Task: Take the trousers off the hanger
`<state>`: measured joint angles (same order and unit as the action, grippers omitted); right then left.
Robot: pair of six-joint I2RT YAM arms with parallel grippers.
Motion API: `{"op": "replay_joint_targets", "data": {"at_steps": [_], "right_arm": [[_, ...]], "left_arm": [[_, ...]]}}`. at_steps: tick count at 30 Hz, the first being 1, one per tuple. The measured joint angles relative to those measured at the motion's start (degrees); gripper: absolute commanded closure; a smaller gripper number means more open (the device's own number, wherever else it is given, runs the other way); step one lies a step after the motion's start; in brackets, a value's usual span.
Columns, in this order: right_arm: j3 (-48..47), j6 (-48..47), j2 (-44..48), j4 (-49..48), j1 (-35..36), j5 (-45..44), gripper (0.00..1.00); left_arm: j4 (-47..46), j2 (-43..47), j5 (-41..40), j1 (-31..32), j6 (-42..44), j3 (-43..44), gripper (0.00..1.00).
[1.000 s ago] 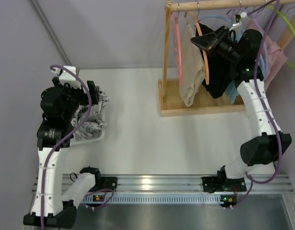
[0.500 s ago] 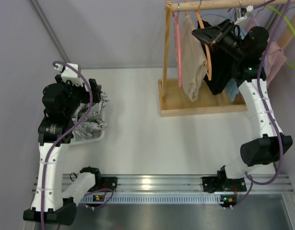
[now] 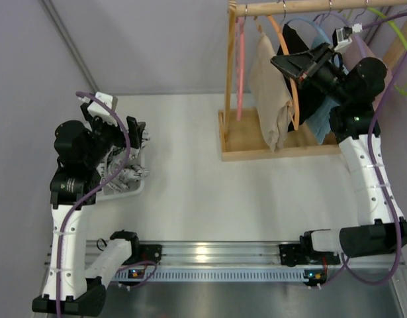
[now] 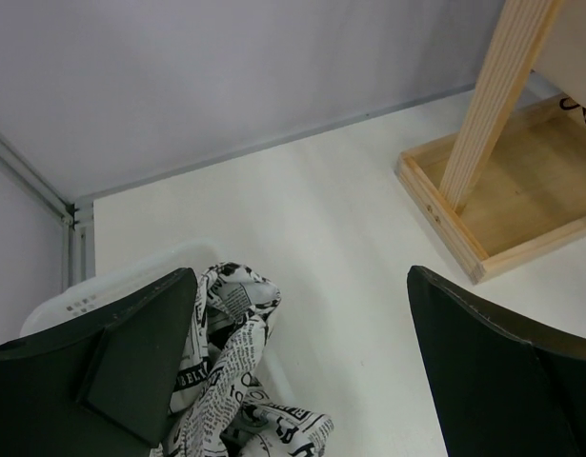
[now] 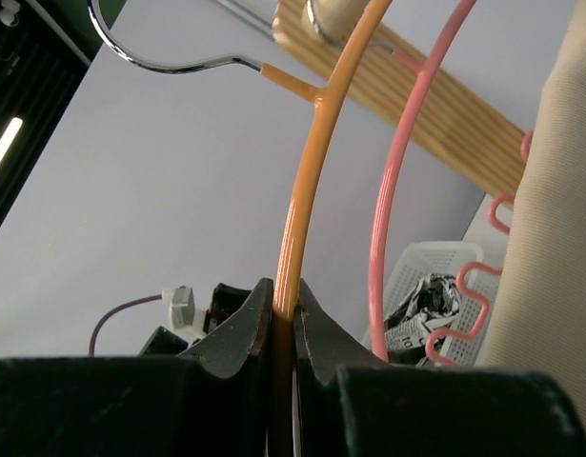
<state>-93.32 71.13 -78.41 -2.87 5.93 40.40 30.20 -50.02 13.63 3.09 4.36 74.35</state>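
Observation:
Beige trousers (image 3: 271,93) hang from the wooden rail (image 3: 302,6), between a pink hanger (image 3: 241,66) and an orange hanger (image 3: 290,73). My right gripper (image 3: 284,63) is high at the rail, shut on the orange hanger's arm (image 5: 307,181). In the right wrist view the right gripper (image 5: 283,290) pinches that arm, with the beige trousers (image 5: 559,238) at the right edge. Which hanger carries the trousers I cannot tell. My left gripper (image 3: 132,134) is open above the white basket (image 3: 127,191), far from the rack. The left gripper (image 4: 300,286) holds nothing.
A newspaper-print cloth (image 4: 226,324) lies in the basket (image 4: 73,305). The rack's wooden base tray (image 3: 249,142) and post (image 4: 497,95) stand at the back right. A black garment (image 3: 302,106), a blue cloth (image 3: 322,122) and other hangers crowd the rail behind my right wrist.
My right arm has shifted right with the orange hanger in its grip, and the trousers have swung right with it. The left arm has moved slightly, still open.

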Motion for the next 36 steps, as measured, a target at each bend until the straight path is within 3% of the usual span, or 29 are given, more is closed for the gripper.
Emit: {"op": "replay_joint_targets", "data": {"at_steps": [10,14,16,20,23,36], "right_arm": [[11.8,-1.1,15.7,1.8,0.0,-1.6,1.00],[15.2,-2.0,20.7,4.7,0.0,-3.8,1.00],[16.7,-2.1,22.8,6.2,0.0,-5.0,1.00],[20.1,-2.4,26.5,8.9,0.0,-7.5,1.00],[20.9,-3.0,28.2,11.7,0.0,-9.9,1.00],[23.6,-4.3,35.1,19.7,0.0,-19.5,1.00]], "left_arm": [[-1.7,1.0,10.3,0.3,5.8,-5.6,0.02],[-2.6,-0.7,10.3,4.5,8.6,-6.9,0.02],[-4.5,-1.2,7.6,10.6,10.8,-8.6,0.02],[-9.0,-3.7,-0.7,30.6,14.4,-12.6,0.04],[-12.1,-7.2,-5.5,41.6,15.2,-13.5,0.04],[-30.3,-23.0,-27.1,72.7,11.1,-10.0,0.02]]}}
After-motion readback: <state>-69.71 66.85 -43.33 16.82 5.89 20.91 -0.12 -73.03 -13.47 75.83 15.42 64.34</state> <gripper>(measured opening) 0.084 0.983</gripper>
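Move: The right hand already holds the orange hanger by its shoulder, hook off the rail; its beige trousers hang centred some 14 cm below that hand, 3 cm to its left and 2 cm ahead. From the left hand, they are about 38 cm to the right, 7 cm ahead and roughly level. The black trousers hang 5 cm right of the right hand and 3 cm ahead, about 12 cm lower; the empty pink hanger is 11 cm left, 2 cm ahead and 5 cm lower. Keeping its pinch on the orange hanger, the right hand draws it about 12 cm back out of the rack, away from the pink hanger, then eases down and to the right some 6 cm each while turning about 20 degrees clockwise. The open left hand leaves the basket side slowly, then sweeps about 35 cm right towards the beige trousers, coming back 13 cm and down 9 cm as it turns some 45 degrees clockwise to point at them, fingers staying wide and not yet on the cloth. ##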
